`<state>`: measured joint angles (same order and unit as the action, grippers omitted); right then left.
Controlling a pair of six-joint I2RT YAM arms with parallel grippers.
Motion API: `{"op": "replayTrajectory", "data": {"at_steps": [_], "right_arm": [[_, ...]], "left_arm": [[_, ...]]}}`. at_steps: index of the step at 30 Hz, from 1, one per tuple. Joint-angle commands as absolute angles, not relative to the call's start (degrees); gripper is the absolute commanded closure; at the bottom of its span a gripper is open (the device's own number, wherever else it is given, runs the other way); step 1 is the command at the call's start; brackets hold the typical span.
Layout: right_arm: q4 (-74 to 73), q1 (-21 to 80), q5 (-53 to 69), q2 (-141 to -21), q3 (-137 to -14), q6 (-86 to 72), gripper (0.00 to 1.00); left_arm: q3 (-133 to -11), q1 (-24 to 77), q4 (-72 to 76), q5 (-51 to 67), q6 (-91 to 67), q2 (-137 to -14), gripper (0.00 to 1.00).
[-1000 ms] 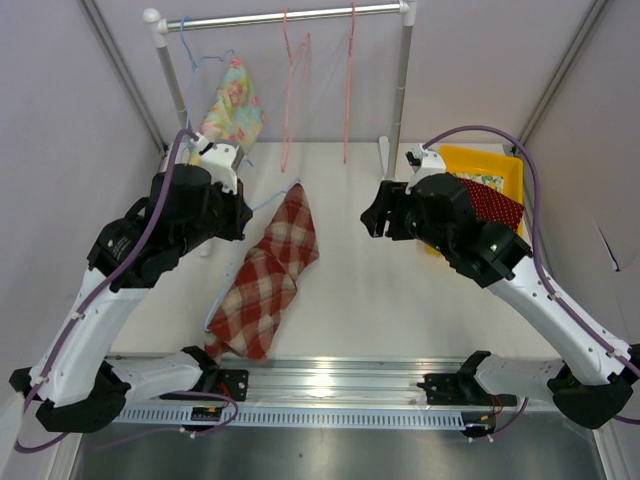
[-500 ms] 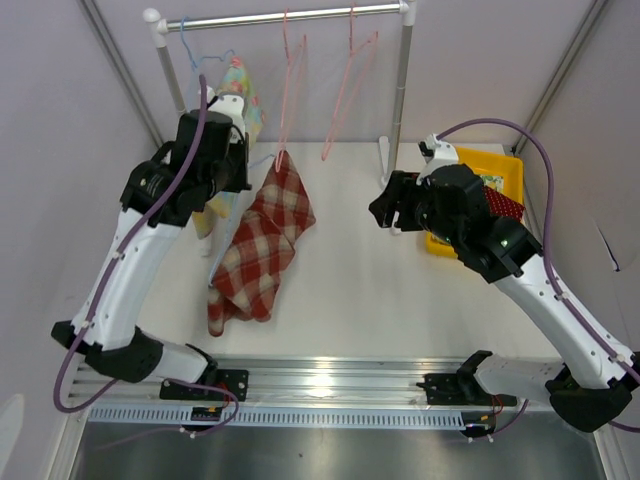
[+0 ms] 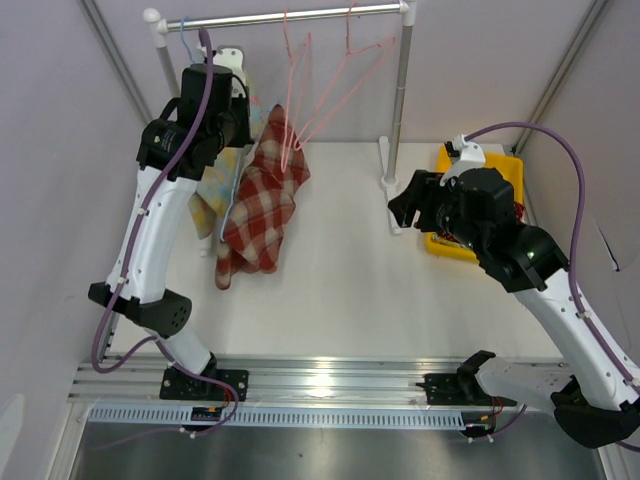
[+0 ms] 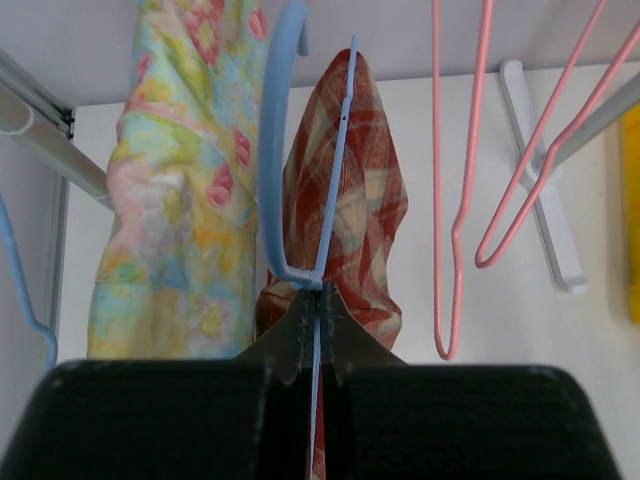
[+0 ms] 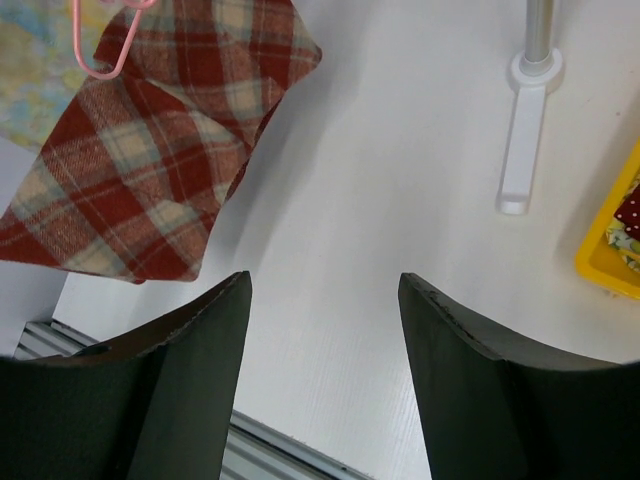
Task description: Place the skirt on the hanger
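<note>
The red plaid skirt (image 3: 262, 200) hangs draped on a blue wire hanger (image 4: 272, 150), lifted off the table just below the rail (image 3: 280, 17). My left gripper (image 4: 318, 300) is shut on the hanger's thin wire at the base of its hook, high at the back left. In the left wrist view the skirt (image 4: 355, 200) hangs straight behind the hook. Over the table at the right, my right gripper (image 5: 325, 285) stands open with nothing between its fingers, well apart from the skirt (image 5: 150, 150). It sits beside the rack post in the top view, right gripper (image 3: 400, 205).
A floral garment (image 3: 205, 195) hangs on the rail's left end, touching the skirt's left side. Two pink hangers (image 3: 300, 90) swing on the rail to the skirt's right. The rack's right post (image 3: 400, 90) and foot (image 5: 525, 130) stand near a yellow bin (image 3: 505, 165) of cloth.
The left arm has raised the hanger and skirt off the table, up and back to the rail. The pink hangers have swung. The right arm has drawn a little to the right.
</note>
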<state>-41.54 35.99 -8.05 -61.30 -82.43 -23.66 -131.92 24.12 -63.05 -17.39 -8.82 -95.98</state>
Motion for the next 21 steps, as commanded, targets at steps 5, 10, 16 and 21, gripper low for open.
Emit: {"op": "replayTrajectory", "data": {"at_steps": [5,10,16,21], "right_arm": [[-41.8,34.1,-7.6,-58.5,-82.5,-21.7,0.33],[-41.0,33.1,-7.6,-57.1,-81.1,-21.4,0.33],[-39.2,32.3,-7.2,-56.0,-79.7,-20.6,0.33],[-38.1,31.7,-7.2,-55.5,-79.5,-19.3,0.33]], "left_arm": [[-135.3,20.0,-49.9,-14.9,-5.7,-95.9,1.0],[-134.5,17.1,-44.1,-10.8,-5.5,-95.5,1.0],[-136.3,16.3,-41.3,-10.1,-5.0,-97.8,1.0],[-135.6,16.1,-37.3,-9.8,-3.9,-98.8,1.0]]}}
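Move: The left hand holds the blue hanger by its neck, with the plaid skirt on it. The stretch of rail it is heading for lies about 14 cm ahead and some 8 cm above. The floral skirt hangs about 8 cm ahead, 7 cm left and 10 cm lower; the nearer pink hanger is some 12 cm ahead, 8 cm right and 6 cm lower. From the empty right hand, that stretch of rail is roughly 26 cm ahead, 25 cm left and 12 cm up. Keeping its pinch on the blue hanger's neck, the left hand carries hanger and plaid skirt about 6 cm forward, 5 cm up and slightly left, towards the rail between the floral skirt and the pink hangers. Its fingers tip upward some 15 degrees on the way. The right hand, still open and empty, drifts about 3 cm right, away from the skirts. ##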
